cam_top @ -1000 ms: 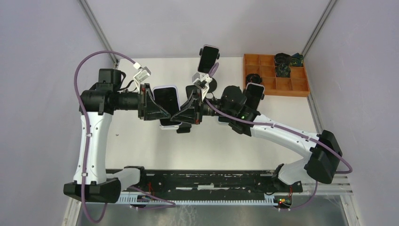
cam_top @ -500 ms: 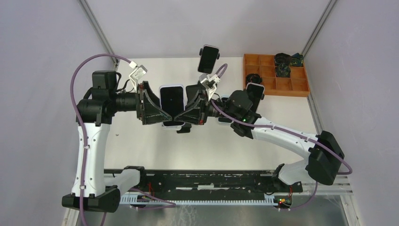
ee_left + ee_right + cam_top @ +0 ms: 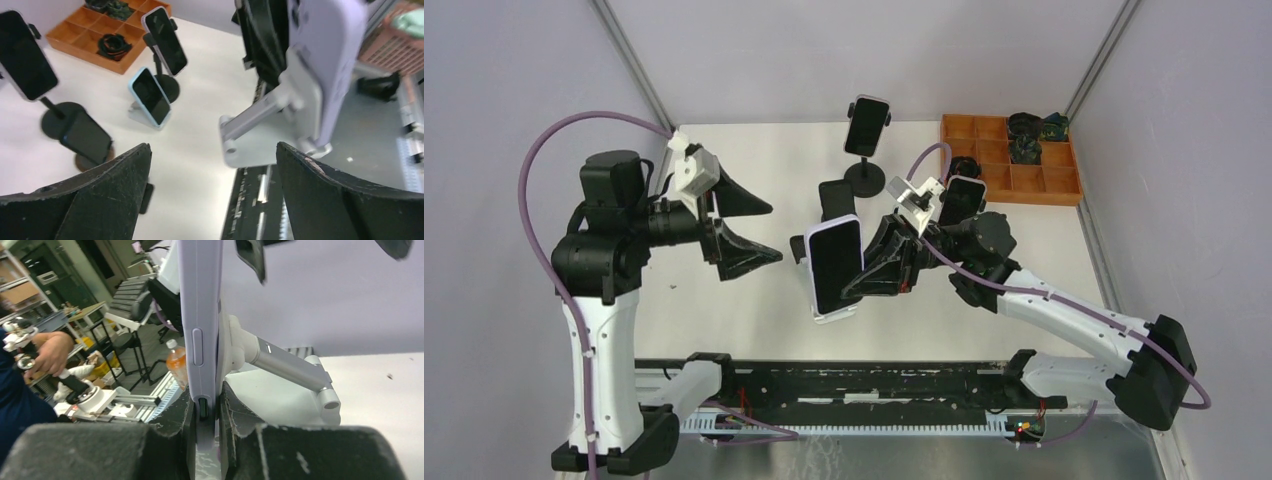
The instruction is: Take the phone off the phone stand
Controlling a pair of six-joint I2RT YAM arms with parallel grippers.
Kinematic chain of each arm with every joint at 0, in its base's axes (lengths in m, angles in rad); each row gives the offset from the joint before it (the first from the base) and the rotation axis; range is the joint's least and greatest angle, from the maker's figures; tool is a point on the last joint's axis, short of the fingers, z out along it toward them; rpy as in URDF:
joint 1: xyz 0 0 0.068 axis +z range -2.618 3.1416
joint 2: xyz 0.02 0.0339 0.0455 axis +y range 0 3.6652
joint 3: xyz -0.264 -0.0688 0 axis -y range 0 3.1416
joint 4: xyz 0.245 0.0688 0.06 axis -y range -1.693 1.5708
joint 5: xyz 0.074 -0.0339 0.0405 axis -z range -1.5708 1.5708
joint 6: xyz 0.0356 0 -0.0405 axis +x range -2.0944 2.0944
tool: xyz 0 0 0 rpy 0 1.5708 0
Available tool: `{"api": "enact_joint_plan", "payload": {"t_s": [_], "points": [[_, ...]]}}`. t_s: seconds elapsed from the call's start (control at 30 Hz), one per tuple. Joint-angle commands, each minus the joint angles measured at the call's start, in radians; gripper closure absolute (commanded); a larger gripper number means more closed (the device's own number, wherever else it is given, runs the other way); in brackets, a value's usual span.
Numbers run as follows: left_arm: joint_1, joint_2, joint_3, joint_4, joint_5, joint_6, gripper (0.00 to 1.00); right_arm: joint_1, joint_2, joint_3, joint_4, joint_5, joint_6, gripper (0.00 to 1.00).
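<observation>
The phone (image 3: 834,262), in a lavender case with a dark screen, stands upright between the arms. My right gripper (image 3: 871,278) is shut on its lower edge; the right wrist view shows it edge-on between the jaws (image 3: 205,407). The silver phone stand (image 3: 280,365) still sits against the phone's back, its arm and foot (image 3: 265,107) hanging below near the table's front edge. I cannot tell whether the foot touches the table. My left gripper (image 3: 774,233) is wide open with nothing in it, off to the left of the phone (image 3: 320,55).
Other phones on stands fill the back: one on a tall round-base stand (image 3: 867,125), a dark one (image 3: 834,198), one near the tray (image 3: 964,198) and a light-blue one (image 3: 150,95). A wooden compartment tray (image 3: 1024,183) sits back right. A black rail (image 3: 854,380) lines the front.
My left gripper has opened, let go of the phone and risen a little. My right gripper has carried the phone, stand attached, toward the near edge.
</observation>
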Motion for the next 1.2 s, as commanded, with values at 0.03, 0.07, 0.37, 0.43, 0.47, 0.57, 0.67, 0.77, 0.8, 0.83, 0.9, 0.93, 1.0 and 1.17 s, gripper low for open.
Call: {"api": "enact_joint_plan", "payload": {"t_s": [0.03,0.07,0.37,0.43,0.47,0.57,0.67,0.77,0.8,0.83,0.9,0.93,1.0,1.17], "points": [[0.001,-0.059,-0.053,-0.088,-0.077,0.358,0.0,0.005,-0.011,0.035,0.267,-0.036,0.163,1.0],[0.001,-0.067,-0.059,-0.088,-0.067,0.376,0.01,0.007,0.0,0.043,0.283,-0.031,0.18,1.0],[0.002,-0.119,-0.145,-0.074,0.007,0.481,0.06,0.063,0.122,0.126,0.318,0.013,0.226,1.0],[0.001,-0.126,-0.165,-0.074,0.019,0.49,0.07,0.07,0.134,0.137,0.318,0.023,0.226,1.0],[0.002,-0.13,-0.175,-0.073,0.021,0.495,0.07,0.073,0.138,0.141,0.318,0.029,0.226,1.0],[0.001,-0.136,-0.203,-0.073,0.037,0.504,0.09,0.081,0.149,0.159,0.281,0.042,0.201,1.0],[0.001,-0.136,-0.211,-0.073,0.058,0.501,0.12,0.088,0.155,0.165,0.265,0.059,0.186,1.0],[0.002,-0.14,-0.225,-0.075,0.072,0.519,0.15,0.096,0.165,0.173,0.255,0.08,0.177,1.0],[0.002,-0.139,-0.228,-0.075,0.078,0.521,0.16,0.099,0.17,0.174,0.25,0.087,0.175,1.0],[0.002,-0.135,-0.23,-0.075,0.085,0.523,0.18,0.102,0.177,0.177,0.245,0.092,0.172,1.0],[0.001,-0.127,-0.231,-0.076,0.095,0.529,0.21,0.107,0.191,0.189,0.239,0.099,0.174,1.0],[0.001,-0.124,-0.231,-0.077,0.098,0.532,0.22,0.112,0.199,0.193,0.237,0.103,0.173,1.0],[0.001,-0.12,-0.234,-0.077,0.102,0.547,0.25,0.117,0.209,0.2,0.229,0.117,0.165,1.0],[0.001,-0.113,-0.269,-0.077,0.089,0.569,0.35,0.125,0.227,0.221,0.213,0.136,0.154,1.0]]}}
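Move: The phone stand, still attached to the phone in the right gripper, has its stem about 7 cm right of the left gripper, 3 cm back and 5 cm lower; the phone is some 8 cm right, 4 cm back and 1 cm lower. On the table, about 36 cm below, a black phone lies 2 cm right and 4 cm back. From the right hand, the stem is about 3 cm left, 3 cm ahead and 2 cm below. Lower the open left gripper about 5 cm and ease it slightly back, rolling its forward side up some 15 degrees so the fingers straddle the stand's stem; begin closing them while still descending, to roughly two-thirds open. Keep the right pinch on the phone's edge, draw it slightly back and up, then carry phone and stand left about 6 cm into the left gripper's gap. ##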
